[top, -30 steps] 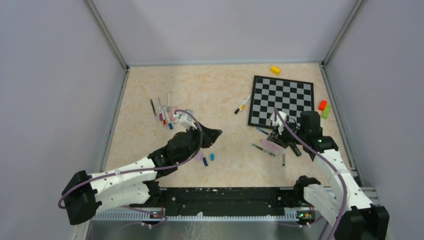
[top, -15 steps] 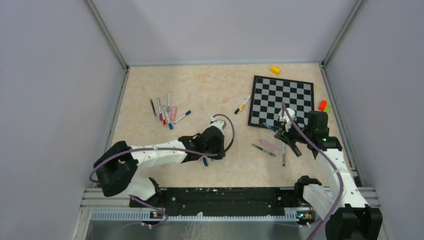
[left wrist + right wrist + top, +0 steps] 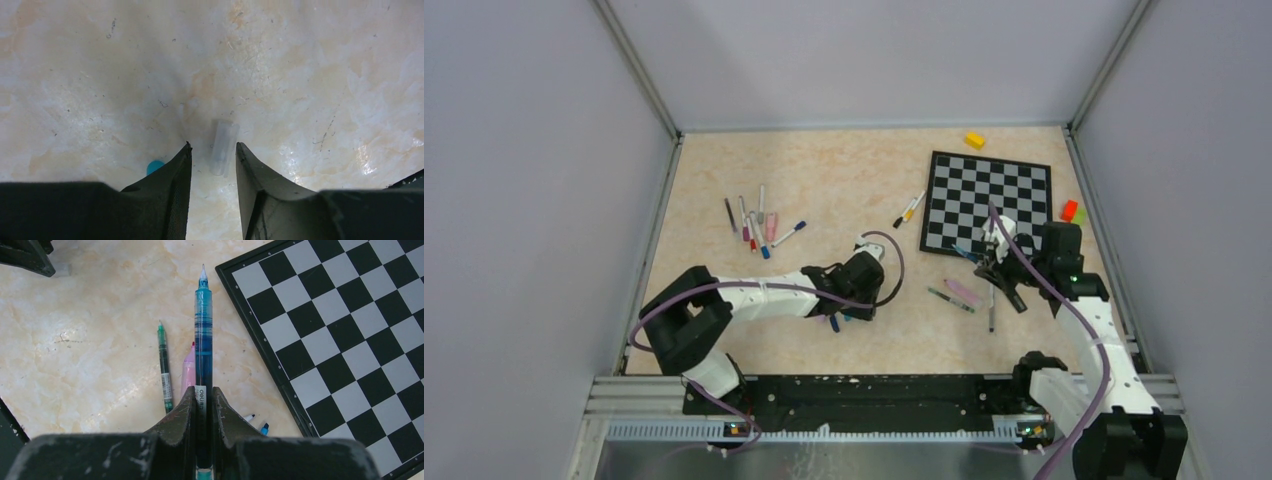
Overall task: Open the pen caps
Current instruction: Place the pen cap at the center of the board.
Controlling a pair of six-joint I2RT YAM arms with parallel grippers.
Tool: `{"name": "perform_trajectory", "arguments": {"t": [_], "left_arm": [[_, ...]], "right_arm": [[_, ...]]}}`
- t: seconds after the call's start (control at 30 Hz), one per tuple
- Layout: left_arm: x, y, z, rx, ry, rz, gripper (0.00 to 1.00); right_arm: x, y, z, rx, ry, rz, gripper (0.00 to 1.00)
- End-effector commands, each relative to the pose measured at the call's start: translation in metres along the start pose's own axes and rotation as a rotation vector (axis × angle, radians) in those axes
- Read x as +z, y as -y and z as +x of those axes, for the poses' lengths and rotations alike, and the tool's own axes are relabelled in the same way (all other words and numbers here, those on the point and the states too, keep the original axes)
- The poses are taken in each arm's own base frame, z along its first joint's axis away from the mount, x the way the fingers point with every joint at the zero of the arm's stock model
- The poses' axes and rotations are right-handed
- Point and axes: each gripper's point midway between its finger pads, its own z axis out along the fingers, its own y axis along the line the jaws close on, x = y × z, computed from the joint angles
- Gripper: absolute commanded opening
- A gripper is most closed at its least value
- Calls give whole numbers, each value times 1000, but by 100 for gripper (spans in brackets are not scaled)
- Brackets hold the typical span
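My left gripper (image 3: 214, 146) is low over the table with its jaws open. A clear pen cap (image 3: 223, 145) lies loose on the table at its fingertips, touched by neither finger. A blue cap (image 3: 155, 166) peeks out beside the left finger, and a navy cap (image 3: 834, 323) lies near that gripper (image 3: 856, 300). My right gripper (image 3: 204, 390) is shut on a teal-blue pen (image 3: 203, 330). The pen's bare tip points away, toward the table middle. That gripper (image 3: 989, 262) hovers at the chessboard's near left corner.
The chessboard (image 3: 990, 205) lies at the right. Below the right gripper lie a green pen (image 3: 164, 367) and a pink pen (image 3: 188, 371). A cluster of pens (image 3: 754, 225) is at the left, and two pens lie by the board. A yellow block (image 3: 974, 140) sits far back, and red and green blocks (image 3: 1071, 212) sit at the right.
My left arm went low over the table middle. Its jaws opened, and the clear cap now lies on the table. The right gripper shifted slightly toward the board.
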Motion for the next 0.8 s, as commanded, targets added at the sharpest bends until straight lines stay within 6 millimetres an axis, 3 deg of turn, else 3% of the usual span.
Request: {"name": "perform_trajectory", "arguments": {"t": [0.0,0.23,0.4,0.5,0.67,0.77], "left_arm": [[-1,2,-16,23,36,-23,43],[-22,20,-47,25,148,48,44],[-58,28,-73,41,305,127,49],[-77,17,-74,48,396,136,59],[-102,4,-69,56,529,198,97],[-112,3,-64,52,564,244,99]], "right_arm": [[-4,6,-5,-7,16,12,0],[-15,25,10,46,-30,96,0],[-33,50,43,113,-173,216,0],[-46,57,69,166,-256,234,0],[-61,69,106,289,-336,276,0],[-56,69,114,320,-349,250,0]]}}
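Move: The left hand's half-open fingertips straddle the clear cap already on the table, about 1 cm ahead, 1 cm right and 2 cm below; the blue cap lies 4 cm left of that hand and 1 ahead, the dark blue cap 7 left and 1 back. The right hand holds the uncapped blue pen; the free spot for it is about 12 cm right, 2 back, 11 below. The black highlighter lies 8 right and 2 back, the silver pen 3 right and 5 back, the board's near right corner 16 right and 3 ahead. Keeping its pinch on the blue pen, the right hand carries it some 12 cm right and about 6 cm down, past the black highlighter towards the free spot, turning clockwise and pointing more steeply down. The left hand creeps forward a little over the loose clear cap, then rises about 11 cm off it, tilting its fingertips up and outward and opening wide. ##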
